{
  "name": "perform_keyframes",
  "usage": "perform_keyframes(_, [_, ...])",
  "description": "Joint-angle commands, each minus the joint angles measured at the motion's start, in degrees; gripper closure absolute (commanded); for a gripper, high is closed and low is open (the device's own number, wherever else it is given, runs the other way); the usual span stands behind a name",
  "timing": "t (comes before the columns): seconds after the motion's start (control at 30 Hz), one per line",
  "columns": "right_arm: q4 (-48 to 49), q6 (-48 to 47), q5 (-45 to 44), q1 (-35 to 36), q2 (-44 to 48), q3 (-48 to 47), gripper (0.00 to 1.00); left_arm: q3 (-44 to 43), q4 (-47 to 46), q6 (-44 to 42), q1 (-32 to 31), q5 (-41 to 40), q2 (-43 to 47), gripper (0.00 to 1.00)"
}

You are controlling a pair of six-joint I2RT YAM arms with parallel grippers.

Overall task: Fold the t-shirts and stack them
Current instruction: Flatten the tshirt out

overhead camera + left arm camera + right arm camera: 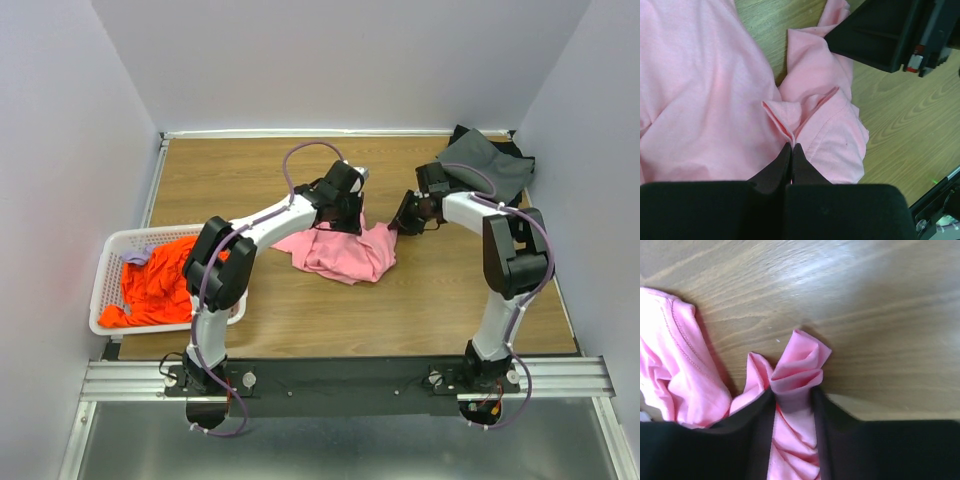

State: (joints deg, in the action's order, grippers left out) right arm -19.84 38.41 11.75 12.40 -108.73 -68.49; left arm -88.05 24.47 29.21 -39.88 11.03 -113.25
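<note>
A light pink t-shirt (338,256) lies crumpled on the wooden table (300,320) between the two arms. My left gripper (344,220) is at the middle of the shirt's far edge. In the left wrist view it (791,146) is shut, pinching a thin fold of the pink cloth (705,100). At the shirt's right corner, my right gripper (399,226) has a bunched roll of pink cloth (800,362) filling the gap between its jaws (793,390). An orange t-shirt (158,285) sits in the white basket (108,248). A dark grey t-shirt (488,165) lies at the back right.
The white slotted basket stands at the table's left edge, with a bit of lilac cloth (135,257) in it. Grey walls close in the table on three sides. The right gripper's black body (880,35) shows at the top of the left wrist view.
</note>
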Motion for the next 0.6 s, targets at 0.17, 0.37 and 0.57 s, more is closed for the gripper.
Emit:
perform_keyframes(0.17, [-1.2, -1.5, -0.1, -0.4, 2.7, -4.1, 0.98, -2.6, 1.2, 0.1, 3.7, -3.7, 5.1, 1.0])
perform_keyframes(0.37, [-9.1, -1.8, 2.0, -8.4, 7.4, -22.4, 0.98, -17.1, 4.9, -0.7, 12.8, -5.3, 9.7, 1.0])
perform_keyframes(0.57, [-19.6, -6.3, -2.6, -9.7, 10.2, -37.2, 0.98, -23.5, 3.9, -0.3, 14.4, -9.2, 16.2, 1.0])
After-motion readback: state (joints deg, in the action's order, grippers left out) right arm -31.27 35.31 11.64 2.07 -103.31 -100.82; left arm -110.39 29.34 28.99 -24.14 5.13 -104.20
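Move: The left fingers already pinch a fold of the pink t-shirt, held some 6 cm above the table. The corner the right hand is about to shut on already lies between its half-open fingers, roughly 9 cm right of the left hand and 6 cm below it. From the right hand, the shirt's body lies about 12 cm left and 5 cm back, nearly level; the folded dark shirts lie about 22 cm right and 15 cm ahead. The right hand first shuts fully on the pink corner down by the table while the left keeps its pinch, then both sweep up together about 23 cm and forward some 11–12 cm, starting gently and quickening. As they rise they draw apart, the left about 11 cm to the left and the right about 7 cm to the right, pulling the cloth out between them as both wrists tip their fingers outward-forward by some 25 degrees, the left also turning counter-clockwise. ##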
